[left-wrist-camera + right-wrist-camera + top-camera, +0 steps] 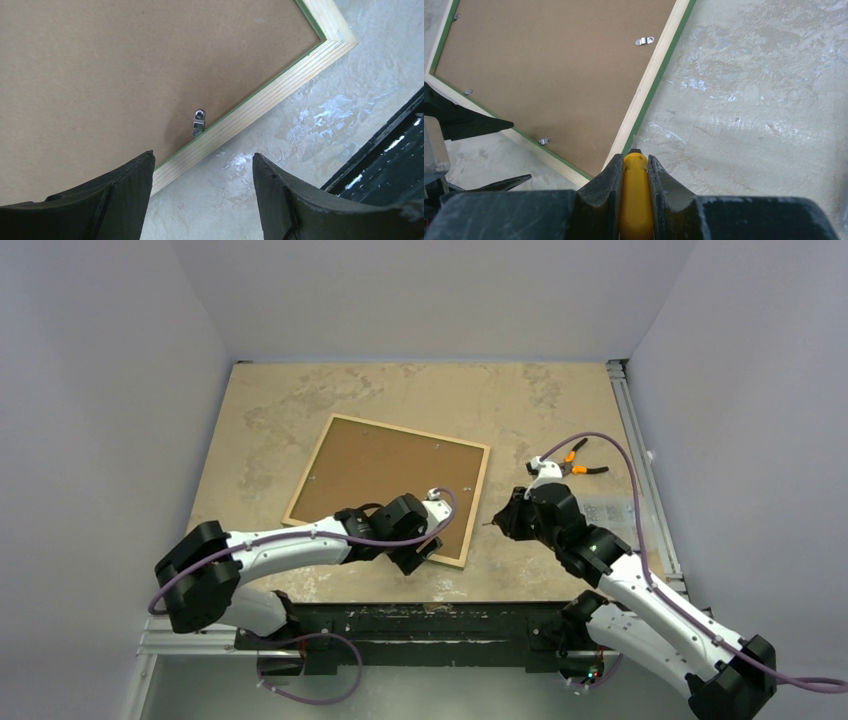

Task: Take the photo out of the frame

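Observation:
The frame (386, 426) lies face down on the table, its light wood back edge up. The photo (385, 475) sits inside it, showing only its brown fibreboard back. My left gripper (424, 552) hovers open over the frame's near edge (280, 85), one finger above the board (125, 65), the other above bare table, just short of a small metal clip (198, 122). My right gripper (634, 159) is shut on a yellow-handled tool (635, 195). Its thin metal tip points at the green outer side of the frame's right edge (649, 80), near the near corner.
More metal clips (644, 40) (543, 141) hold the board (554, 75) in. Orange-handled pliers (580, 462) lie at the back right, with a clear plastic box (610, 512) nearer. An aluminium rail (640, 460) runs along the table's right side, and a black base plate (420, 625) along the near edge.

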Robot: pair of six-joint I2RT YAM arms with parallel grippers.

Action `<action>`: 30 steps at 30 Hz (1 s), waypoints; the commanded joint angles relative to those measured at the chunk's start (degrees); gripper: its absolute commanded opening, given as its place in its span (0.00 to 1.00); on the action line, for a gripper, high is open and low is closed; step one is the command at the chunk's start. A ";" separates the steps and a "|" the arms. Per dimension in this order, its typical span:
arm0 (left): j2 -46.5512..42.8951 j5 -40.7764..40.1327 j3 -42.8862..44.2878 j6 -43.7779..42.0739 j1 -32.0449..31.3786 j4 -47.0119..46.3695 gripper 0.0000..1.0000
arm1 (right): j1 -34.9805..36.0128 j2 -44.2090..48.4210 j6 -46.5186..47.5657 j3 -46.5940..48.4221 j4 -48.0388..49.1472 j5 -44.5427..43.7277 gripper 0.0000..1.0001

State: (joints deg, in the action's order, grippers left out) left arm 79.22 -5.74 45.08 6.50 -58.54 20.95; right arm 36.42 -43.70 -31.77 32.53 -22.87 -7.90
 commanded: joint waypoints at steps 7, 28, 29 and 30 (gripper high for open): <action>7.33 -5.66 3.89 4.91 -0.65 1.77 0.59 | 0.20 -0.29 0.67 0.76 1.47 -0.06 0.00; 19.56 -15.76 19.93 15.88 -3.53 4.62 0.00 | 0.21 8.20 -5.30 2.24 -6.06 -11.25 0.00; 20.43 -15.03 21.16 16.16 -3.37 4.45 0.00 | 0.24 9.18 -5.47 2.35 -6.57 -11.82 0.00; 21.28 -14.04 22.59 16.57 -3.09 4.31 0.00 | 0.23 10.00 -5.56 2.58 -7.05 -12.26 0.00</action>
State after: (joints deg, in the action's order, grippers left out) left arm 97.84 -20.60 61.89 20.25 -62.50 27.97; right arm 36.47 -37.60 -34.74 32.56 -27.44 -14.17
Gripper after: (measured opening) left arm 0.002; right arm 0.155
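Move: The frame lies face down. The stretch of its near bar that the left hand goes for is almost straight below the open fingers, about 1 cm ahead, 1 cm right and 3 cm down. At that same depth, a metal clip sits 2 cm ahead and 2 cm right, the near right corner about 11 cm right and 2 cm back, and the frame's middle 13 cm ahead and 3 cm left. From the right hand the same stretch of bar is some 18 cm left, 5 cm back and 11 cm down. The left hand sinks about 2.5 cm over the near bar beside the clip, then sweeps forward and to the right by some 5 cm, rising slightly, while the wrist turns counter-clockwise about 15 degrees and the wide-open fingers close fully, pushing the bar along and ending with their shut tips at it. The right hand keeps its grip on the yellow screwdriver, holds still beside the frame's right side and only at the end draws off about 2.5 cm to the right, rising a little. ##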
